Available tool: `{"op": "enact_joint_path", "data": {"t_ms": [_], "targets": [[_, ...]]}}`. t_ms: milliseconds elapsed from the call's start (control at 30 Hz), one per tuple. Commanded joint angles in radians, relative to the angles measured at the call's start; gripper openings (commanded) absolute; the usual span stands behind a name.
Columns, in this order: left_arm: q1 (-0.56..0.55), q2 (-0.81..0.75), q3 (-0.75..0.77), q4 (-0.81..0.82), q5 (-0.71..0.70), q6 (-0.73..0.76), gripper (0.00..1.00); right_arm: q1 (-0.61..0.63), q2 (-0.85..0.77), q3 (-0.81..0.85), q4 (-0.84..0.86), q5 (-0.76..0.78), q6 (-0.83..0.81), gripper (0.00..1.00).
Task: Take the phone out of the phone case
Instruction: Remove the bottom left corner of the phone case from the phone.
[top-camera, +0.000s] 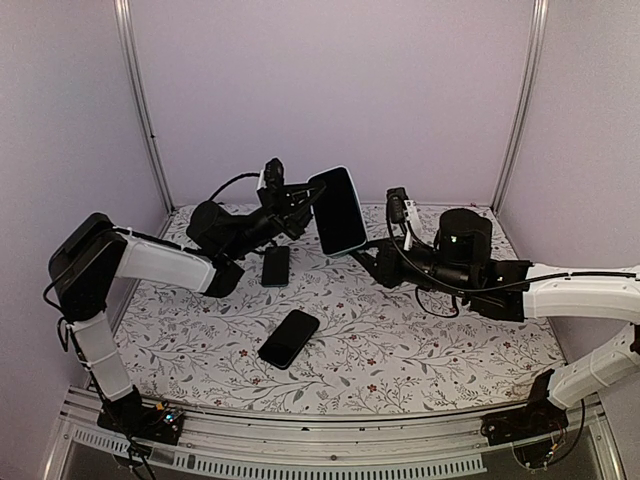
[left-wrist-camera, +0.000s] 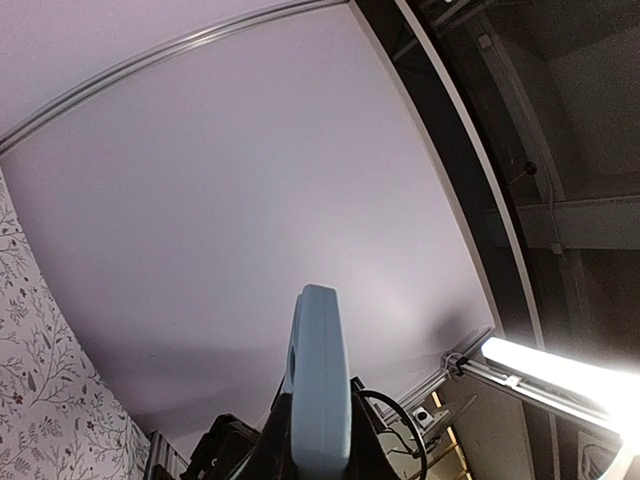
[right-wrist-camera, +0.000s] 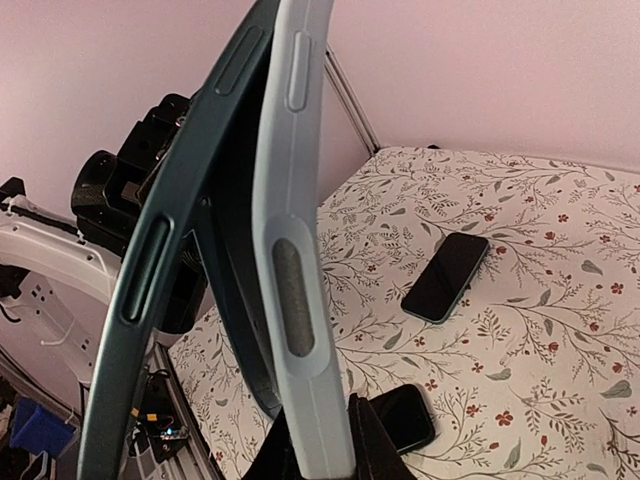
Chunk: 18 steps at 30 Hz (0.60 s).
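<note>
A phone in a light blue phone case (top-camera: 337, 210) is held upright in the air above the back of the table. My left gripper (top-camera: 303, 203) is shut on its left edge; in the left wrist view the pale blue case edge (left-wrist-camera: 320, 380) stands between the fingers of the left gripper (left-wrist-camera: 320, 445). My right gripper (top-camera: 364, 250) is opening at the lower edge. In the right wrist view the right gripper (right-wrist-camera: 322, 440) is opening at the blue case (right-wrist-camera: 292, 250), and the dark teal phone (right-wrist-camera: 165, 260) leans away from the case, a gap open between them.
Two other dark phones lie flat on the floral tablecloth: one (top-camera: 276, 266) under the left gripper, one (top-camera: 289, 338) nearer the front. The right wrist view shows both phones, the far one (right-wrist-camera: 446, 276) and the near one (right-wrist-camera: 405, 418). Pale walls and metal posts (top-camera: 145, 110) enclose the table.
</note>
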Motion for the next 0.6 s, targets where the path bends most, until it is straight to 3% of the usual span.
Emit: {"op": "enact_joint_path", "data": {"t_ms": [0, 267, 567], "targets": [[-0.041, -0.022, 0.025, 0.108, 0.044, -0.070, 0.00, -0.013, 0.024, 0.002, -0.137, 0.082, -0.016, 0.19], [-0.017, -0.011, 0.043, 0.042, 0.169, -0.050, 0.00, -0.080, 0.016, 0.034, -0.116, -0.207, 0.052, 0.35], [0.006, -0.015, 0.065, -0.089, 0.311, 0.010, 0.00, -0.155, -0.013, 0.013, -0.048, -0.384, 0.144, 0.36]]}}
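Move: The right fingers are already closed on the lower corner of the phone case. The case's middle lies about 3 cm ahead of the right hand, 5 cm to its left and 5 cm above it. From the left hand, which holds the opposite upper end, that middle is some 2 cm back, 3 cm right and 3 cm lower. From the right hand, the near black phone lies roughly 4 cm back and 15 cm left, the far black phone 19 cm ahead and 20 cm left, both about 25 cm below. Open the right gripper to let go of the peeled lower corner of the case, easing that hand back about 1.5 cm and slightly down, turning it counter-clockwise and tipping the fingers down some 10 degrees each. Keep the left grip shut on the upper end while that hand carries phone and case about 2.5 cm down, back and right, turning slightly clockwise. ##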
